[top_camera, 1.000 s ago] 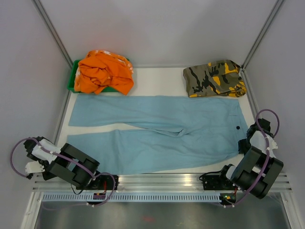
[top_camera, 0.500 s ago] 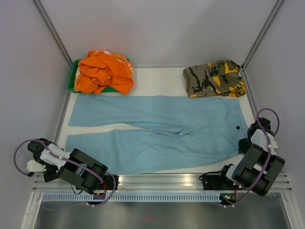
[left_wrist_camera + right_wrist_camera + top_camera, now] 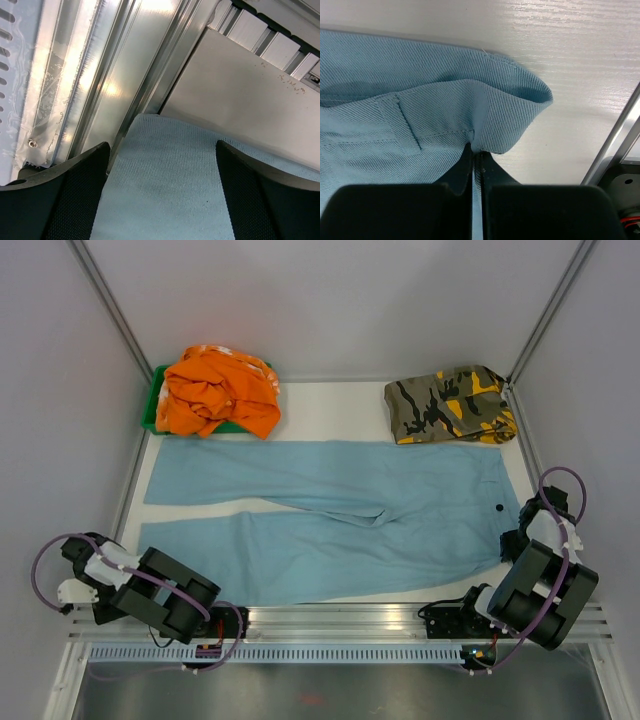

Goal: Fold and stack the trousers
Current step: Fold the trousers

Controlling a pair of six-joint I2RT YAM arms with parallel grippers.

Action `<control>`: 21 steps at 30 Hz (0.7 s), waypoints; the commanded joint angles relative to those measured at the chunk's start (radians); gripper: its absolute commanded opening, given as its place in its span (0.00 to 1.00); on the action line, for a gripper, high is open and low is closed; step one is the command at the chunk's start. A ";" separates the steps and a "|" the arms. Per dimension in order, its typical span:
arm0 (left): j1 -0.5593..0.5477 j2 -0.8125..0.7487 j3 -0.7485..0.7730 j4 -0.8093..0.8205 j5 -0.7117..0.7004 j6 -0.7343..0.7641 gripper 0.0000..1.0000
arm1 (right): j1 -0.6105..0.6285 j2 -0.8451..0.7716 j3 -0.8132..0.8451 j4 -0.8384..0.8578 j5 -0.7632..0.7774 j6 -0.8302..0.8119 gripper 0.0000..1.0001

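Observation:
The light blue trousers point(image 3: 330, 510) lie spread flat on the white table, waist to the right with a small dark button point(image 3: 498, 507), legs reaching left. My left gripper point(image 3: 90, 575) sits low at the near left corner. In the left wrist view it point(image 3: 162, 192) is open, and a corner of the trousers' leg point(image 3: 165, 170) lies between the black fingers point(image 3: 55, 200) without being pinched. My right gripper point(image 3: 510, 545) is at the near right waist corner. The right wrist view shows it point(image 3: 476, 152) shut on a bunched fold of the waistband point(image 3: 485, 110).
A green bin point(image 3: 150, 405) heaped with orange clothes point(image 3: 220, 390) stands at the back left. A folded camouflage garment point(image 3: 450, 405) lies at the back right. An aluminium rail point(image 3: 340, 620) runs along the near edge. Grey walls enclose the table on three sides.
The left gripper's jaws have opened wider, and the left arm has shifted slightly toward the near edge. The right arm has barely moved, its grip on the waistband unchanged.

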 commanded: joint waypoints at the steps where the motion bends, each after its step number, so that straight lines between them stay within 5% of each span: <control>1: 0.003 -0.025 -0.021 0.068 -0.017 -0.029 0.90 | 0.005 0.039 -0.036 0.024 -0.038 0.023 0.01; 15: 0.003 -0.033 -0.102 0.156 0.025 -0.058 0.71 | 0.005 0.027 -0.028 0.021 -0.036 0.038 0.01; 21: 0.005 -0.002 -0.114 0.176 0.049 -0.053 0.42 | 0.005 0.027 -0.027 0.021 -0.027 0.049 0.01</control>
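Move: The left gripper stands open over the trousers' near-left corner, the hem of the near leg: the corner is about 1 cm to its left, 1 cm back and 1 cm below. The side rail runs some 4 cm to its left, level with it, and the far leg's hem corner lies about 19 cm ahead and 7 cm right. From the right gripper, shut on the waistband's near corner, the hem corner is roughly 80 cm left and 10 cm back. Close the left fingers to about half their opening, fingertips low and either side of the near leg's hem corner, so they gather the cloth between them. Meanwhile ease the gripper about 1 cm left towards the side rail and half a centimetre down, rolling it only some 5 degrees. Keep the right gripper still, holding the waistband corner. ##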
